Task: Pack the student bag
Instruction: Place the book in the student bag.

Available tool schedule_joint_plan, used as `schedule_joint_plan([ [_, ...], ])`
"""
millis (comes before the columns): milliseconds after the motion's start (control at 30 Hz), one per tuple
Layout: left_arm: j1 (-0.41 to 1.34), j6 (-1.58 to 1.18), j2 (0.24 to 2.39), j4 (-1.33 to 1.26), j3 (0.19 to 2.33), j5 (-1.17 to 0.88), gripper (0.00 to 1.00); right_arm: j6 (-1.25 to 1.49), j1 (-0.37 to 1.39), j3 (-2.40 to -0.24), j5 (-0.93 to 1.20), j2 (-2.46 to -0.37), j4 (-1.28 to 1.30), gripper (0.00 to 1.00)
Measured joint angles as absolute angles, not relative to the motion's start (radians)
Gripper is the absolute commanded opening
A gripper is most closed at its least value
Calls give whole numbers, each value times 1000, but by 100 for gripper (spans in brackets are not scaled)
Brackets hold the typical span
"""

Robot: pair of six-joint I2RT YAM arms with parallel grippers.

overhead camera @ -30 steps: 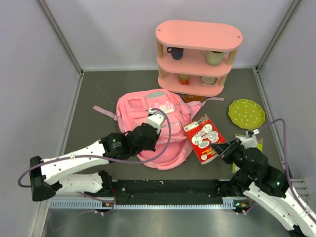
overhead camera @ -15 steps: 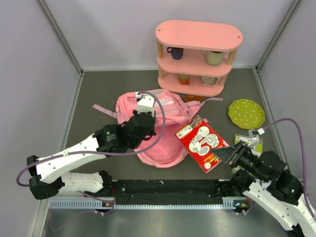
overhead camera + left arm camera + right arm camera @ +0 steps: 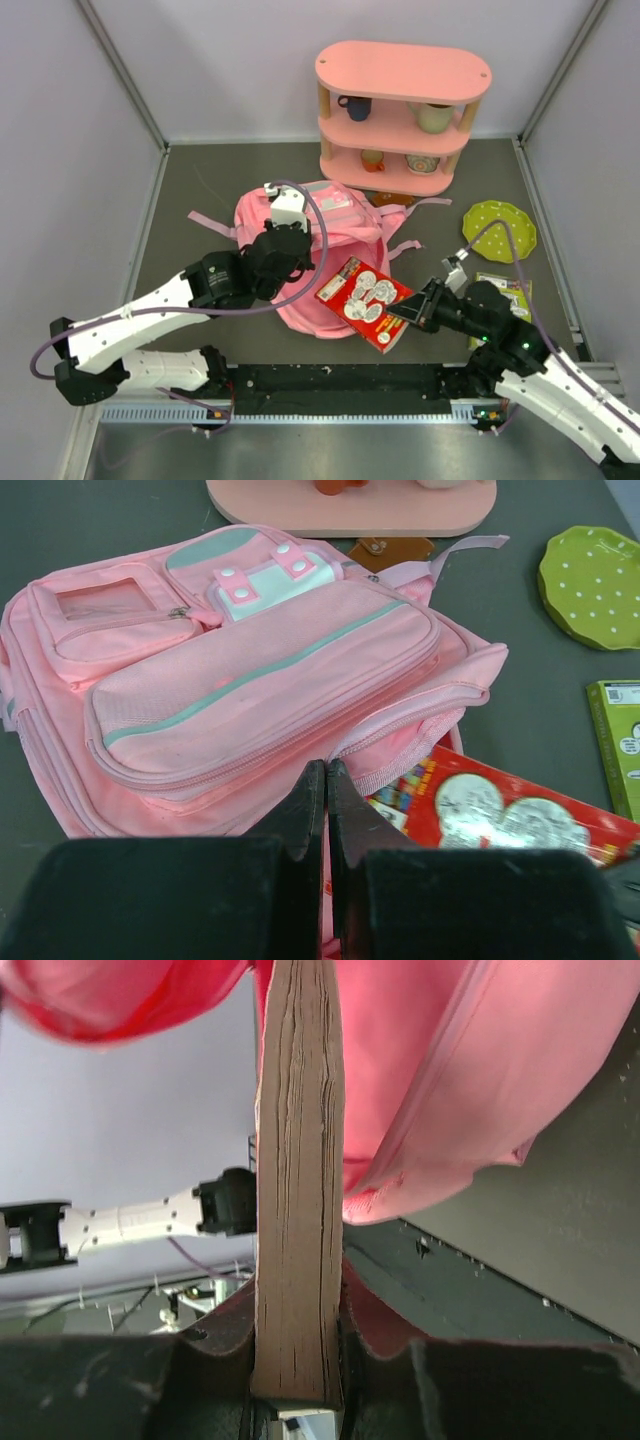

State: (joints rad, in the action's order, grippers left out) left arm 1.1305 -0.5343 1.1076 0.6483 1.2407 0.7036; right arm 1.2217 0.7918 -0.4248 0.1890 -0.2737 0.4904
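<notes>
The student bag (image 3: 330, 225) is a soft pink backpack lying front-up in the middle of the table; its pockets and pale green patch (image 3: 215, 548) show in the left wrist view. My left gripper (image 3: 327, 772) is shut on the fabric at the bag's near edge, holding that edge up. A red picture book (image 3: 362, 298) is held tilted at the bag's near right side, and my right gripper (image 3: 415, 308) is shut on its right end. In the right wrist view the book's page edge (image 3: 298, 1210) stands between the fingers, with pink bag fabric (image 3: 420, 1080) just beyond it.
A rigid pink three-tier shelf (image 3: 405, 70) with cups stands at the back. A green dotted plate (image 3: 498, 228) and a green booklet (image 3: 508, 292) lie on the right. A small brown item (image 3: 390, 550) sits between bag and shelf. Grey walls enclose the table.
My right gripper has carried the red book leftward to the bag's near right edge. My left gripper has moved back and up with the bag's fabric, and the bag has shifted.
</notes>
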Motion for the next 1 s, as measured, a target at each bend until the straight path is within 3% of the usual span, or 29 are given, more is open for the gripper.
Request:
schedule_joint_plan([
  [167, 1130, -542, 1080, 641, 1234, 683, 0, 1334, 792, -285, 169, -464, 191, 0],
  [400, 1129, -552, 1071, 628, 1221, 657, 0, 1419, 816, -272, 43, -715, -117, 0],
  [1000, 1127, -555, 1058, 631, 1224, 615, 0, 1535, 880, -595, -223, -1542, -651, 0],
])
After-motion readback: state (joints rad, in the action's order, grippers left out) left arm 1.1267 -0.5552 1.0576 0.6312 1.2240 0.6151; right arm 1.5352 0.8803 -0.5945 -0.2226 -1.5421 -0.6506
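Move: The right hand grips the red book's near right edge, with the book's middle about 10 cm left and 4 cm ahead. The middle of the bag's mouth lies some 18 cm to that hand's left, 12 cm ahead and 5 cm lower; the green book is about 24 cm right, 16 cm ahead and 18 cm below it. From the left hand, which already pinches the raised flap edge, the mouth's middle is roughly 15 cm below and 5 cm right, level with it in reach. Slide the red book in under the lifted flap: drive the right gripper steadily forward about 18 cm and left some 14 cm, dipping roughly 4 cm early and then running nearly level, while turning it about 20 degrees clockwise. Keep the book pinched throughout, and with the closed left fingers keep holding the flap edge up almost in place. ##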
